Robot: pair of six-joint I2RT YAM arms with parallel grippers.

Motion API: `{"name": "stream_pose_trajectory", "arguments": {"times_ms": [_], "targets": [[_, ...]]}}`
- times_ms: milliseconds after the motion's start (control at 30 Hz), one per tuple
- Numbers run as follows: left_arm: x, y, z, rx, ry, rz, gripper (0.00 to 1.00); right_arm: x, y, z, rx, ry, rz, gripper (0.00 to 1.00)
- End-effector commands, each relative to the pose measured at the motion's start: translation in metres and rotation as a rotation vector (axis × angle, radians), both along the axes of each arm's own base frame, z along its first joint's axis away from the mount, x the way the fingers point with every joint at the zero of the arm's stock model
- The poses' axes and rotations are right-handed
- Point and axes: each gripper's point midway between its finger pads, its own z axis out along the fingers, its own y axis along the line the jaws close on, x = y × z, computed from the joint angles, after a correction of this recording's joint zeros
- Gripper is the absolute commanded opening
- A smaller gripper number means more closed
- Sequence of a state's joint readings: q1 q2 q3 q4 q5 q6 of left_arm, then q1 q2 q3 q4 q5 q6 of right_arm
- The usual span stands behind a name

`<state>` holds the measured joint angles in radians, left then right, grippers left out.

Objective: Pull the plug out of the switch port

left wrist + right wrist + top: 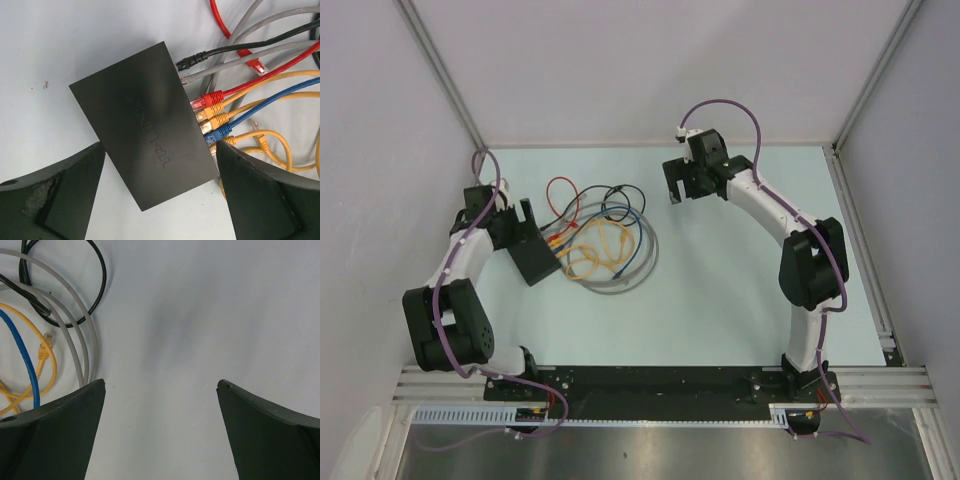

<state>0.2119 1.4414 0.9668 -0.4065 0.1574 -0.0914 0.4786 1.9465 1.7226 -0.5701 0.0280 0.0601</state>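
The switch (145, 125) is a flat matte black box lying at an angle on the table's left side (536, 263). Along its right edge, several plugs sit in its sockets: black (188, 62), grey, red (212, 96), three yellow (218, 120) and blue (221, 131). My left gripper (160, 146) hangs open above the switch's back edge, one finger to each side and neither touching it; the top view shows the left gripper (518, 225) just behind the box. My right gripper (161, 382) is open over bare table at the back (678, 182), holding nothing.
A tangle of cables (605, 240) in red, yellow, blue, grey and black loops right of the switch. Loose cable ends with a yellow plug (44, 354) lie left of the right gripper. White walls stand at the back and sides.
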Motion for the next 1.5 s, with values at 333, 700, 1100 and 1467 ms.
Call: {"name": "stream_pose_trajectory", "arguments": {"times_ms": [333, 700, 1100, 1467], "targets": [[0.007, 0.037, -0.006, -0.028, -0.012, 0.158, 0.92, 0.008, 0.012, 0.014, 0.035, -0.015, 0.139, 1.00], [0.022, 0.047, -0.035, -0.028, 0.077, 0.183, 0.84, 0.019, 0.000, 0.003, 0.010, -0.010, 0.108, 1.00], [0.052, 0.005, -0.050, -0.080, 0.083, -0.024, 0.73, 0.014, 0.007, -0.004, -0.055, -0.028, 0.141, 1.00], [0.044, -0.098, -0.047, -0.142, 0.099, -0.311, 0.71, 0.002, -0.002, -0.002, -0.057, -0.016, 0.145, 1.00]]}}
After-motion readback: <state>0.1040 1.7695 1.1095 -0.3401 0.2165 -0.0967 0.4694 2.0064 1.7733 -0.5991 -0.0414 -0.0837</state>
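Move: The switch lies almost straight below the left hand, its middle some 7 cm down. Down there too, its row of seated plugs runs about 5 cm to the hand's right and 3 cm ahead, a loose red plug lies roughly 10 cm right and 6 cm ahead, and a loose yellow plug 10 cm right, 1 cm back. From the right hand the switch is about 39 cm left, 9 cm back and 12 cm lower. The left hand comes to push the switch sideways with one finger against its left edge, the other over its top. To get there it shifts some 4 cm left, sinks about 6 cm and works forward, fingers narrowing by a quarter; then it sweeps roughly 8 cm right, still forward at first, swivelling about 15 degrees clockwise. ##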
